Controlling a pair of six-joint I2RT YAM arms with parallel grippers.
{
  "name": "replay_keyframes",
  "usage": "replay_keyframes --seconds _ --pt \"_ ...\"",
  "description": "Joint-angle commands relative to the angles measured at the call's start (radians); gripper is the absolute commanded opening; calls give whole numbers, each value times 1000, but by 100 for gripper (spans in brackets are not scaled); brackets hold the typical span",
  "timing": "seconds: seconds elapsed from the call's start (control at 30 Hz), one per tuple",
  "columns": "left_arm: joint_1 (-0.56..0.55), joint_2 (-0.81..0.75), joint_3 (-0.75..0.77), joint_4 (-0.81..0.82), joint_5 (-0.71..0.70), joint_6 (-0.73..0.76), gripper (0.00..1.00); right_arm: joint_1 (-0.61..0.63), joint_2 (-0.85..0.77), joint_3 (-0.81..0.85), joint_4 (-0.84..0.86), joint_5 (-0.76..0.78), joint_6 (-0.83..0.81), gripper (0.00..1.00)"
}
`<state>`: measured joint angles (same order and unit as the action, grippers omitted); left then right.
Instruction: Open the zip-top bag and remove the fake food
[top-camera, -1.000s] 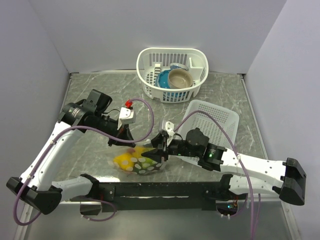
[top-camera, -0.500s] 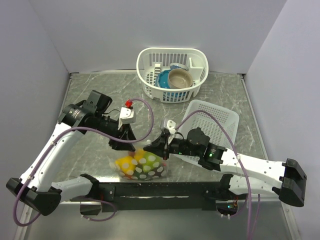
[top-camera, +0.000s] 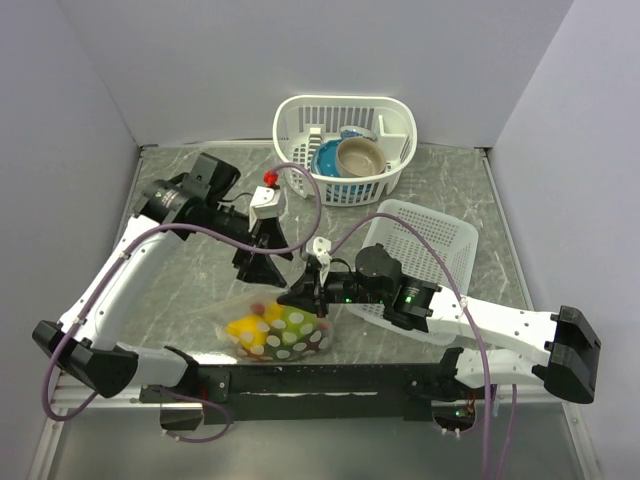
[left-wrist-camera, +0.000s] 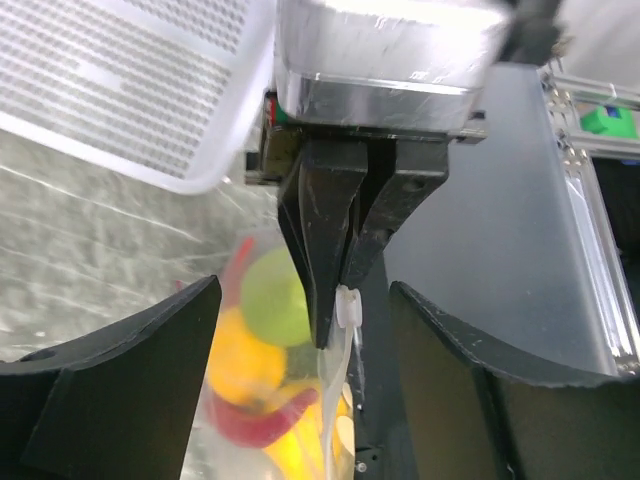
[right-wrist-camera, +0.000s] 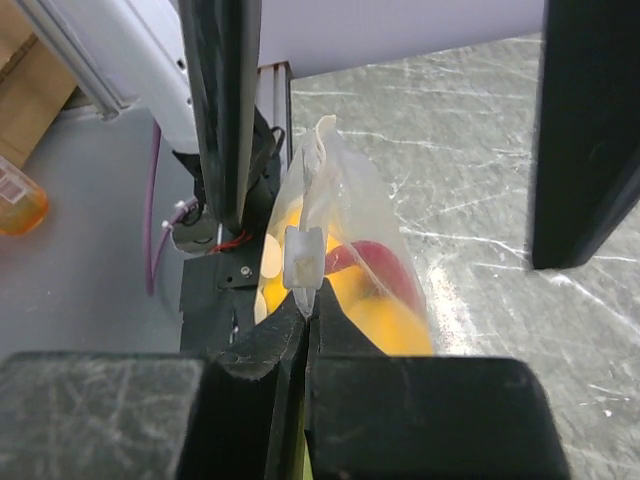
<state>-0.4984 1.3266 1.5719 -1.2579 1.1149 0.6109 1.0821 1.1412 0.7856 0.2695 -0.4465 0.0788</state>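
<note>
The zip-top bag (top-camera: 280, 332), clear with white dots, stands on the table near the front rail. The fake food (left-wrist-camera: 268, 298) inside it shows lime green, yellow and red. My right gripper (right-wrist-camera: 308, 306) is shut on the bag's top edge just below the white slider (right-wrist-camera: 303, 258). In the top view this gripper (top-camera: 303, 298) sits at the bag's upper right corner. My left gripper (left-wrist-camera: 300, 400) is open. Its fingers (right-wrist-camera: 222, 120) stand wide on either side of the bag's top without touching it. From above, the left gripper (top-camera: 265, 274) hangs just behind the bag.
A white oval basket (top-camera: 345, 190) with a blue bowl and a tan bowl stands at the back. A flat white lattice basket (top-camera: 440, 235) lies on the right, under my right arm. The black front rail (top-camera: 330, 378) runs just below the bag.
My left gripper has opened, let go of the bag and pulled back a little. My right gripper has shut on the bag's top edge by the slider. The bag's loose top now reaches out to the left.
</note>
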Motion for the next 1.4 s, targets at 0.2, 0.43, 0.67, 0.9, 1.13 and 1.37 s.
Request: replay_keyframes --seconds 0.2,0.43,0.67,0.9,1.13,1.37 --pt "-57 -47 -47 45 -20 -48 58 -2 -14 44 7 -20 -22 0" --pt "-77 -29 -42 8 -63 -10 25 -4 -24 32 13 0 -22 0" --pt "-81 -35 -53 -18 -61 13 36 -5 -27 38 -4 6 -31 0" --pt "-81 -40 -61 -44 -76 36 19 -8 -24 44 0 6 -28 0" --pt "-81 -70 -72 -2 -112 26 4 -7 -34 43 -10 6 -27 0" --pt "-81 -92 -79 -32 -173 55 2 -22 -99 32 -35 92 -47 0"
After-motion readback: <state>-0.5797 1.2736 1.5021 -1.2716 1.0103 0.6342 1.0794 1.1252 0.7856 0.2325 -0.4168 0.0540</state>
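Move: Just behind and below the left hand's open fingers, about 2 cm back, 2 cm down and level sideways, sits the bag's white zip slider. It stands some 2 cm left of the right hand's point, just past those shut fingertips. The fake food lies in the bag about 3 cm back, 3 cm left and 20 cm below the left hand; the white perforated bin is some 29 cm right, 11 cm ahead and 27 cm down. Easing back and down about 3 cm in all, mostly right at the start, the left hand brings its fingers around the zip slider, closes them partway, slackens briefly, then shuts them to pinch it. The right hand stays in place, fingers still shut on the bag's rim beside the slider. ##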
